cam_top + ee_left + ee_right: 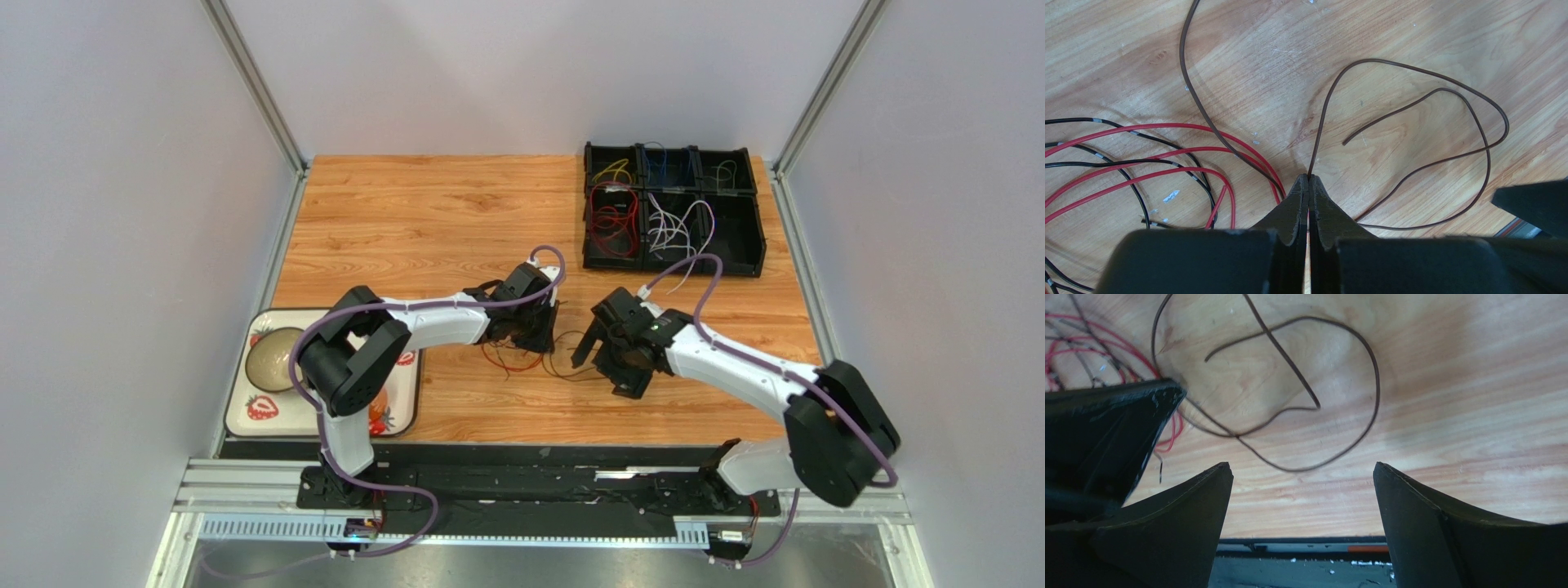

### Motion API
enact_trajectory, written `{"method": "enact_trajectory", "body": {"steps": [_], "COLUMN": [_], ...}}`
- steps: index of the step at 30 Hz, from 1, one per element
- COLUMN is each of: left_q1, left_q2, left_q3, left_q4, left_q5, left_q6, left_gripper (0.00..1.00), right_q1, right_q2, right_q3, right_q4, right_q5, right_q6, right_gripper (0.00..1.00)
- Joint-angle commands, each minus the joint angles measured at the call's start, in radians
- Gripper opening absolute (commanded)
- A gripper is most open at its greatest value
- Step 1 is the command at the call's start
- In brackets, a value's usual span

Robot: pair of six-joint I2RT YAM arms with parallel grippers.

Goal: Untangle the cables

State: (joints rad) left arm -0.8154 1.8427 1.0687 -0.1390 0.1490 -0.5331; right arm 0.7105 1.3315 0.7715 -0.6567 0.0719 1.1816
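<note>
A dark brown cable (1413,67) lies in loose loops on the wooden table, and one strand of it runs up into the tips of my left gripper (1309,179), which is shut on it. Left of those tips, red cables (1168,127) and black cables (1137,190) lie tangled. In the top view the left gripper (536,333) is over this tangle (509,358). My right gripper (1303,468) is wide open with nothing between its fingers, just short of the brown loop (1376,386). From above, the right gripper (599,355) faces the left one closely.
A black compartment bin (673,266) at the back right holds red, white, yellow and blue cables. A tray (239,392) with a bowl sits at the near left. The table's near edge lies just below the right gripper.
</note>
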Motion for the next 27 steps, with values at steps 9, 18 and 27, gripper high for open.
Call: {"method": "enact_trajectory", "body": {"steps": [9, 18, 27], "left_q1": [0.004, 0.004, 0.004], "left_q2": [-0.046, -0.054, -0.06], "left_q3": [-0.006, -0.009, -0.015], "left_q4": [0.021, 0.032, 0.029], "left_q5": [0.017, 0.041, 0.044], "left_q6": [-0.008, -0.019, -0.018], "left_gripper": [0.0, 0.0, 0.0], "right_q1": [0.006, 0.007, 0.01], "right_q2": [0.175, 0.21, 0.239], "right_q3": [0.132, 0.155, 0.167], "right_q4": [0.048, 0.023, 0.04], "right_q5": [0.103, 0.227, 0.226], "right_q6": [-0.007, -0.045, -0.088], "right_gripper": [0.83, 0.61, 0.14]}}
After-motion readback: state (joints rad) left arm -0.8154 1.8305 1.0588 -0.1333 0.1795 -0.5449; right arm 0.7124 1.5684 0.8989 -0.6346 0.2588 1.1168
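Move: The kinked outer bend of the brown cable's loop lies about 4 cm ahead of the open right hand, straight in front and some 4 cm below its fingers. The cable's loose end is about 6 cm ahead and 6 cm left; the red cable's coils lie roughly 16 cm left and 3 cm ahead, near the same table height. From the left hand, already pinching the brown cable, that bend is some 9 cm right, 2 cm back and slightly below. Forward and down goes the right hand, about 4.5 cm out over the brown cable's loop and 2.5 cm lower in all, levelling off midway before sinking again. Its fingertips swing some 10 degrees to the right, and the fingers close from wide open to about a third, bringing the right-hand finger against the loop's outer strand. The left hand holds nearly still, keeping its pinch on the brown cable. ##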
